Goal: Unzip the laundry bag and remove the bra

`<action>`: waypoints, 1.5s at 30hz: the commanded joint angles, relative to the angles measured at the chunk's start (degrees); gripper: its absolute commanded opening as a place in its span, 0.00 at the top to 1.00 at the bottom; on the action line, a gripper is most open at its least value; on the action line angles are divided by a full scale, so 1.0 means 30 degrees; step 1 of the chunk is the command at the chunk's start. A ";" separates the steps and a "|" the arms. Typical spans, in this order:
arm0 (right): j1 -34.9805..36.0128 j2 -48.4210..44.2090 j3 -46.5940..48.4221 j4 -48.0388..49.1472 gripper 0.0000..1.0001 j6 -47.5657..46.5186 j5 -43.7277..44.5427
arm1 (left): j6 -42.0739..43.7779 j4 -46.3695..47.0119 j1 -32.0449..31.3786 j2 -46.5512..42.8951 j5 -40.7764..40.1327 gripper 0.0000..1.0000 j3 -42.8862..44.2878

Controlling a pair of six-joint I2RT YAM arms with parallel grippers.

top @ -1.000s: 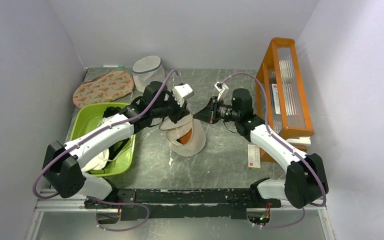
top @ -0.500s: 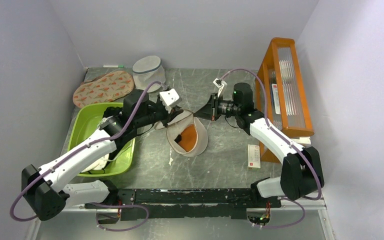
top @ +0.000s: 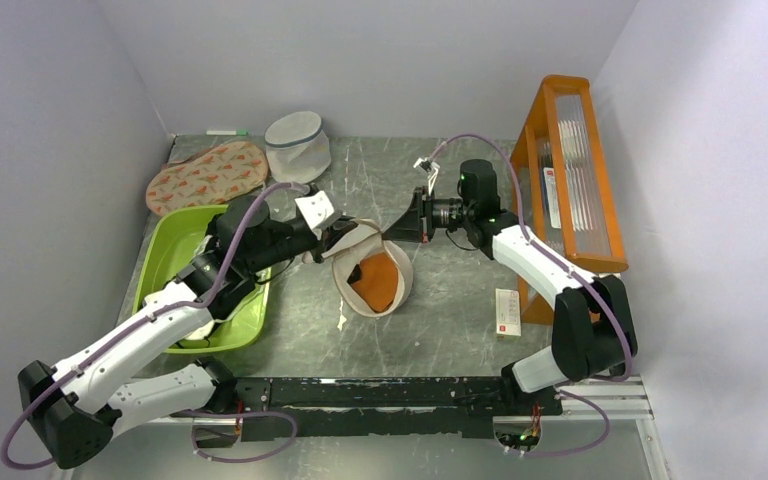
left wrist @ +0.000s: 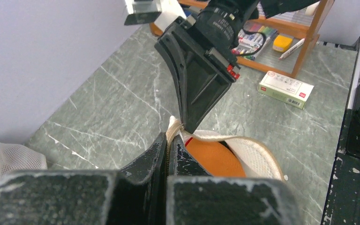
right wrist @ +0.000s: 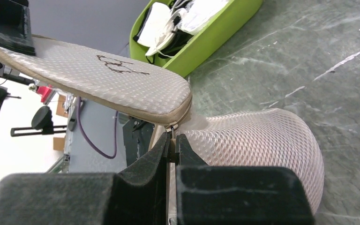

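The laundry bag (top: 392, 298), a cream mesh pouch, lies open at the table's middle with an orange bra (top: 380, 282) showing inside. My left gripper (top: 345, 236) is shut on the bag's rim at its left; the left wrist view shows its jaws (left wrist: 168, 141) pinching the zip edge beside the bra (left wrist: 215, 160). My right gripper (top: 393, 233) is shut on the zip pull at the bag's far rim. In the right wrist view (right wrist: 173, 138) it grips the pull under the raised lid (right wrist: 136, 89), which bears a black bra icon. The two grippers' tips nearly meet.
A green bin (top: 156, 258) with white and black garments stands at the left under my left arm. A greyish-white mesh cylinder (top: 297, 145) and a flat orange-patterned oval (top: 207, 175) lie at the back left. An orange rack (top: 570, 180) and a small box (top: 507, 310) are at the right.
My left arm has drawn back to the left with the bag's rim. My right gripper has stayed in place on the far rim. The bag gapes wider and more of the bra shows.
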 commanded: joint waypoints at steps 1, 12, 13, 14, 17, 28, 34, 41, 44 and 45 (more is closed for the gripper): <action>-0.0297 0.0970 0.0274 0.0623 1.00 -0.0472 -0.0647 | -0.0286 0.3004 0.0082 -0.1123 0.1336 0.93 0.0061; 0.0362 0.2060 0.2077 0.0313 0.92 -0.3506 -0.3137 | -0.1523 0.4680 0.1611 -0.1653 0.6543 0.93 -0.0061; 0.0540 0.2282 0.2207 0.0304 0.92 -0.3815 -0.3444 | -0.1719 0.4972 0.1796 -0.1635 0.7220 0.93 -0.0118; 0.0705 0.2496 0.2352 0.0237 0.92 -0.4213 -0.3742 | -0.1930 0.5239 0.1998 -0.1578 0.7810 0.93 -0.0157; 0.0922 0.3321 0.3129 -0.0809 0.92 -0.5673 -0.4171 | -0.2387 0.5619 0.2360 -0.1418 0.9314 0.93 -0.0058; 0.1329 0.4587 0.4632 -0.0795 0.88 -0.6303 -0.4596 | -0.2616 0.5458 0.2522 -0.0930 1.0600 0.93 0.0213; 0.1103 0.3505 0.3489 0.1106 0.86 -0.3798 -0.1948 | -0.3327 0.5338 0.2559 -0.0542 0.8727 0.93 0.0346; 0.0728 0.0354 0.2070 -0.4348 0.45 -0.2391 0.8709 | -0.4366 0.3934 0.2744 0.0037 0.2293 0.93 0.0789; 0.0757 -0.1052 0.1432 -0.5793 0.28 -0.2331 0.9941 | -0.4994 0.3867 0.2824 0.0515 0.2436 0.93 0.0973; 0.0845 -0.1506 0.1222 -0.6022 0.25 -0.2229 1.0085 | -0.5112 0.3929 0.2859 0.0676 0.2572 0.93 0.1004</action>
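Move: The orange bra lies inside the open bag, about 5 cm back, 1 cm left and 11 cm below the right hand, which still pinches the tab at the bag's rim. The lid's middle is some 6 cm left, 2 cm back and 4 cm above that hand. From the left hand, gripping the lid's edge, the bra is roughly 4 cm back, 4 cm right and 20 cm down; the green basket lies about 31 cm left, 1 cm back and 24 cm below. The right fingers let go of the tab at the bag's rim: they part slightly as the hand eases about 4 cm left, then open wide as it swings some 5 cm back to the right, 4 cm forward and a little down, turning clockwise. The left hand keeps its pinch on the lid, lifting and drawing back about 4.5 cm each, then returns forward at that height. ##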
